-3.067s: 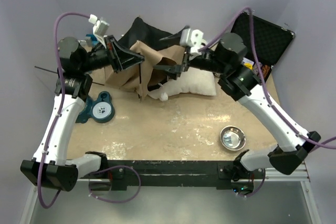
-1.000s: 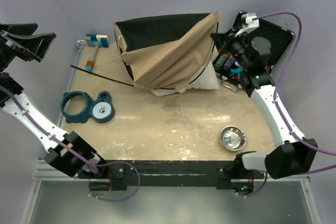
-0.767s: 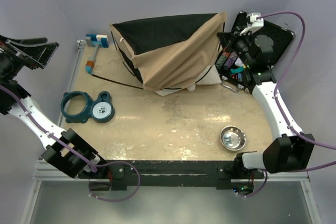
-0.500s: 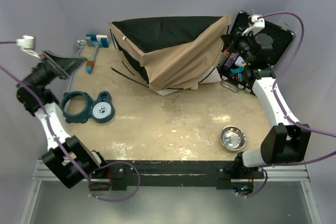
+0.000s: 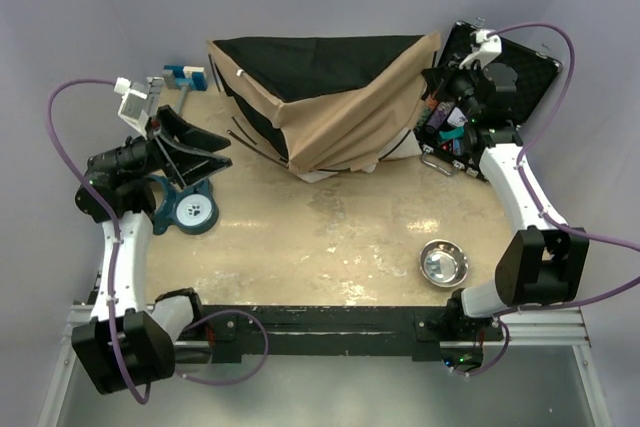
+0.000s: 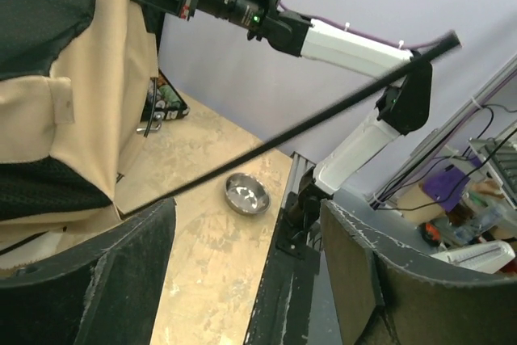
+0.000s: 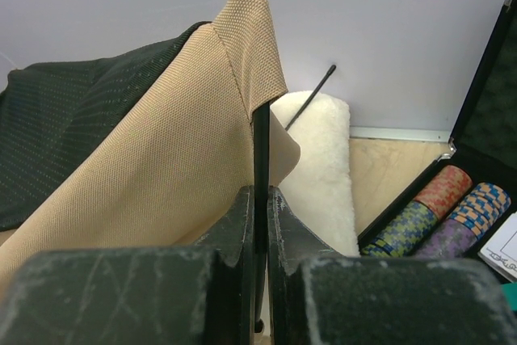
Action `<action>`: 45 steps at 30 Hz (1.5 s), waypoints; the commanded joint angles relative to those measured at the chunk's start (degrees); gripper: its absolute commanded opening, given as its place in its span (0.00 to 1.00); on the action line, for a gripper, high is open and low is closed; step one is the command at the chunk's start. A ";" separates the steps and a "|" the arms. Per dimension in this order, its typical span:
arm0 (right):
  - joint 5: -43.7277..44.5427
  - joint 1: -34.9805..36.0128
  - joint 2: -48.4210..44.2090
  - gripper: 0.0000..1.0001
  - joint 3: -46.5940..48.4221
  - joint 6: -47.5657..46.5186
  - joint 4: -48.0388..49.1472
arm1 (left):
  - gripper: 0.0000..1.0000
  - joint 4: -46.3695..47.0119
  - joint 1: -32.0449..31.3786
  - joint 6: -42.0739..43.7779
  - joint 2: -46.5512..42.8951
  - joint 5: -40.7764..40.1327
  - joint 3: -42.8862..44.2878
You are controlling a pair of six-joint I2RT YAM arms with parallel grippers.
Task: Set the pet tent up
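Observation:
The pet tent stands at the back of the table, tan fabric draped over black lining, sagging on its front. My right gripper is at the tent's right top corner. In the right wrist view it is shut on a thin black pole that runs up into the tan corner. My left gripper hovers open left of the tent with nothing between its fingers. A loose dark pole crosses diagonally beyond them, its end near the tent. A pole also juts from the tent's left side.
A teal paw-print toy lies under my left arm. A steel bowl sits front right. An open black case with poker chips stands behind my right arm. A white cushion lies under the tent's right edge. A blue-white tool lies back left.
My left arm swung in from beyond the table's left edge toward the tent, its jaws now open. The tent spread wider. My right gripper closed at the right corner.

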 commanded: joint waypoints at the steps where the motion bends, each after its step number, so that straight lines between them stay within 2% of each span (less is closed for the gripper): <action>1: -0.03 -0.13 0.37 0.00 0.70 -3.08 -1.43 | 0.73 35.33 -2.95 3.17 3.42 -4.13 5.68; 6: -0.29 -0.13 0.19 0.00 0.61 -4.22 -1.78 | 0.65 35.25 -6.64 3.61 6.15 -5.72 10.95; 9: -0.29 -0.13 0.54 0.00 0.96 -4.66 -2.22 | 0.65 35.33 -10.25 5.72 5.80 -3.61 13.07; 17: -1.17 -0.13 1.42 0.00 1.58 -4.75 -2.31 | 0.66 35.16 -14.39 7.13 7.21 -3.08 17.64; 18: -1.17 -0.04 1.60 0.00 1.67 -4.84 -2.31 | 0.62 35.16 -14.56 7.05 7.47 -3.17 18.17; 24: -1.79 -0.13 1.77 0.00 2.02 -4.75 -2.22 | 0.26 34.28 -15.00 6.96 8.18 -3.52 17.47; 28: -3.45 -0.13 1.95 0.00 1.49 -4.75 -2.22 | 0.13 31.21 -17.11 8.89 8.35 -3.87 15.45; 30: -4.42 -0.04 2.12 0.00 1.67 -5.80 -2.83 | 0.02 29.02 -17.46 9.68 8.53 -4.13 14.92; 32: -6.35 -0.13 2.12 0.21 2.28 -6.95 -4.15 | 0.00 25.16 -17.46 10.47 8.62 -4.66 14.83; 33: -6.62 -0.13 1.86 0.35 2.81 -7.73 -5.28 | 0.00 23.14 -17.46 11.00 8.70 -4.66 14.83; 36: -7.42 -0.13 1.07 0.64 5.09 -12.12 -9.67 | 0.00 22.24 -17.46 11.44 8.97 -3.26 15.01; 37: -6.89 -0.04 0.63 0.70 5.88 -14.31 -11.95 | 0.00 21.89 -17.46 11.44 9.05 -2.91 15.18; 41: -7.59 -0.04 -1.91 0.86 9.74 -26.17 -21.53 | 0.00 19.52 -17.55 11.79 9.23 -2.82 15.80; 45: -8.12 -0.13 -6.65 0.93 11.60 -38.74 -30.77 | 0.00 12.24 -17.46 15.82 9.23 -3.26 16.76</action>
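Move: The pole's free end stands about 6 cm above the open left hand, some 5 cm to its right and 1 cm back; the tent's middle lies roughly 18 cm ahead, 20 cm right and 10 cm below, the paw-print feeder about 10 cm ahead, 9 cm left and 35 cm down. The right hand already grips a pole, its corner sleeve about 4 cm ahead, 1 cm left and 6 cm up; the chip case is 2 cm ahead, 6 cm right and 30 cm below. Rising about 6 cm and rightward, the left hand pinches the pole end; the right opens, releasing its pole. ##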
